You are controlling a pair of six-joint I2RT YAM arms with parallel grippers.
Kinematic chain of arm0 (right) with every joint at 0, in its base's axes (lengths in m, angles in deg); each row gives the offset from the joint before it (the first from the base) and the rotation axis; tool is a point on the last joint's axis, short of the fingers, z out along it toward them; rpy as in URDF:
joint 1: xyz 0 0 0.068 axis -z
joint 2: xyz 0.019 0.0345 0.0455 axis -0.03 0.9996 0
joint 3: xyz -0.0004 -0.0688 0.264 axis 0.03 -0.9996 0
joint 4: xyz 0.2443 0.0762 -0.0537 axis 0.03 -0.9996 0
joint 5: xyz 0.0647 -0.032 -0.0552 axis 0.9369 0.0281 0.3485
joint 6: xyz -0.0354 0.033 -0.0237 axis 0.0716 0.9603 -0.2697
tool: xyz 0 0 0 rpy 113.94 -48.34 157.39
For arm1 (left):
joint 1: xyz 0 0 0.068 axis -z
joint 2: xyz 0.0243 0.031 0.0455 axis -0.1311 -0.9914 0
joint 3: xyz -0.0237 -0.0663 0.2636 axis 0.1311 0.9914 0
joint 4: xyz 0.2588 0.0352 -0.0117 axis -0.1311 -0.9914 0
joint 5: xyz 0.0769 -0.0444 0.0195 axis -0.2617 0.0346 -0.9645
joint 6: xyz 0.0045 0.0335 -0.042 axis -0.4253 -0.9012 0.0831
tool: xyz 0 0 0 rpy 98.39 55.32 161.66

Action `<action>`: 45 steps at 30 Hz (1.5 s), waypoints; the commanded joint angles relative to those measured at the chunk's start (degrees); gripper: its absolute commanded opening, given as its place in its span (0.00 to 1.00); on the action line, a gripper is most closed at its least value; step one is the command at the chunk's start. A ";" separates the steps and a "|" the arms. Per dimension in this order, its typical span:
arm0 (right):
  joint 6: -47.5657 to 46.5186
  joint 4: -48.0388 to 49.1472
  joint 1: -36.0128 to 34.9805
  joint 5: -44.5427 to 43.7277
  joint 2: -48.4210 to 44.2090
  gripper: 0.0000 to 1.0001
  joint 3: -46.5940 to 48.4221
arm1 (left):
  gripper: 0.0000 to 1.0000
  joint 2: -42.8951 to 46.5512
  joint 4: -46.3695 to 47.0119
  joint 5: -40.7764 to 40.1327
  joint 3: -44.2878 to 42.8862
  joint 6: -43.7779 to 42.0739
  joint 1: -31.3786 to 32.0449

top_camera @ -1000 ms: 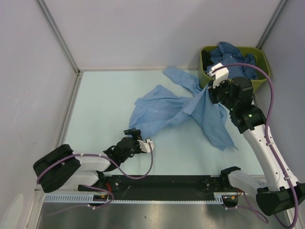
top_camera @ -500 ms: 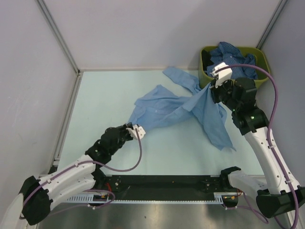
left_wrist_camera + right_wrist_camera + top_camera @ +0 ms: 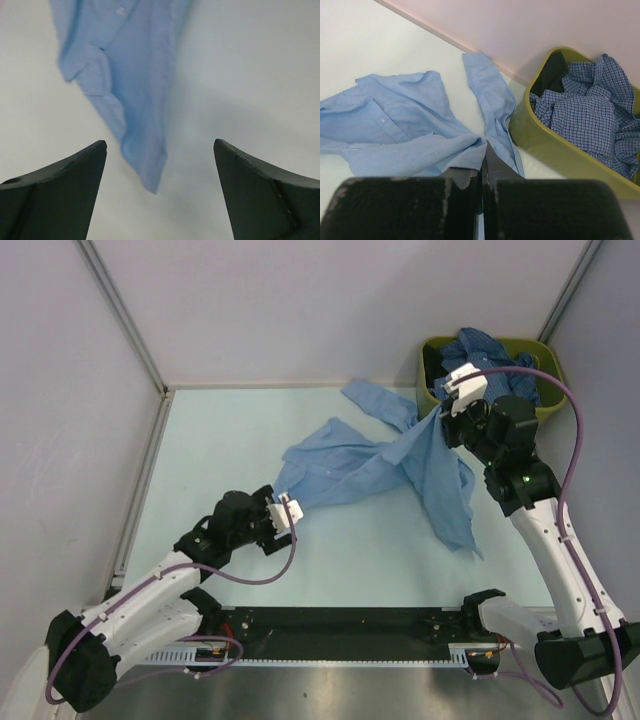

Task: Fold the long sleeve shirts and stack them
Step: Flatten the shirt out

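Note:
A plain light blue long sleeve shirt (image 3: 345, 465) lies crumpled on the table, one part lifted toward the right. My right gripper (image 3: 440, 415) is shut on a fold of this shirt (image 3: 420, 150) and holds it above the table beside the bin. My left gripper (image 3: 272, 502) is open and empty, just short of the shirt's near-left corner (image 3: 142, 165), which lies on the table below its fingers. Darker blue checked shirts (image 3: 490, 355) fill the olive-green bin (image 3: 545, 405); they also show in the right wrist view (image 3: 590, 120).
The bin (image 3: 555, 150) stands at the back right corner against the wall. Grey walls close the table at the left, back and right. A black rail (image 3: 340, 625) with the arm bases runs along the near edge.
My left gripper has risen near the shirt's near-left corner. My right gripper has risen slightly with the cloth, pulling the hanging part up.

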 commanded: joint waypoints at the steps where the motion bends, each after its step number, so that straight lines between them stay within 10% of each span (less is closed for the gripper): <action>1: 1.05 5.73 0.20 0.53 1.77 0.00 3.04 | 0.94 -0.39 3.79 -2.78 2.80 3.10 2.29; 9: 0.79 6.96 0.64 0.35 2.83 0.00 2.95 | 0.84 -12.69 10.91 -1.99 2.55 -5.35 2.03; 16: 0.09 6.69 2.65 0.61 2.22 0.00 3.39 | 0.00 -20.25 7.62 -2.26 -7.60 0.08 -4.11; 25: 0.70 11.24 3.54 0.97 2.48 0.00 10.06 | 0.00 -16.40 -16.49 8.03 -36.46 6.08 -18.36; 45: 3.95 9.43 3.63 1.31 1.34 0.00 45.30 | 0.00 1.52 -20.82 -13.24 -66.54 0.97 -18.36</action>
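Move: Some 8 cm below the open left hand, about 2 cm ahead and 1 cm to its right, lies the shirt's near left corner. The loose sleeve rests roughly 31 cm ahead and 24 cm to the right of that hand. From the right hand, shut on the shirt in the air, the corner is about 7 cm back, 30 cm left and 31 cm below; the bin stands some 24 cm ahead, 20 cm to the right and 25 cm lower. Sinking about 8 cm to the table, the left hand closes on the shirt's near left corner, swings it forward and left while starting up, then carries it high, drawing back and farther left, the fingers tipping up and turning counter-clockwise. The right hand keeps its grip, eases slightly forward, then climbs nearly 30 cm and draws back, fingers tilting up. ##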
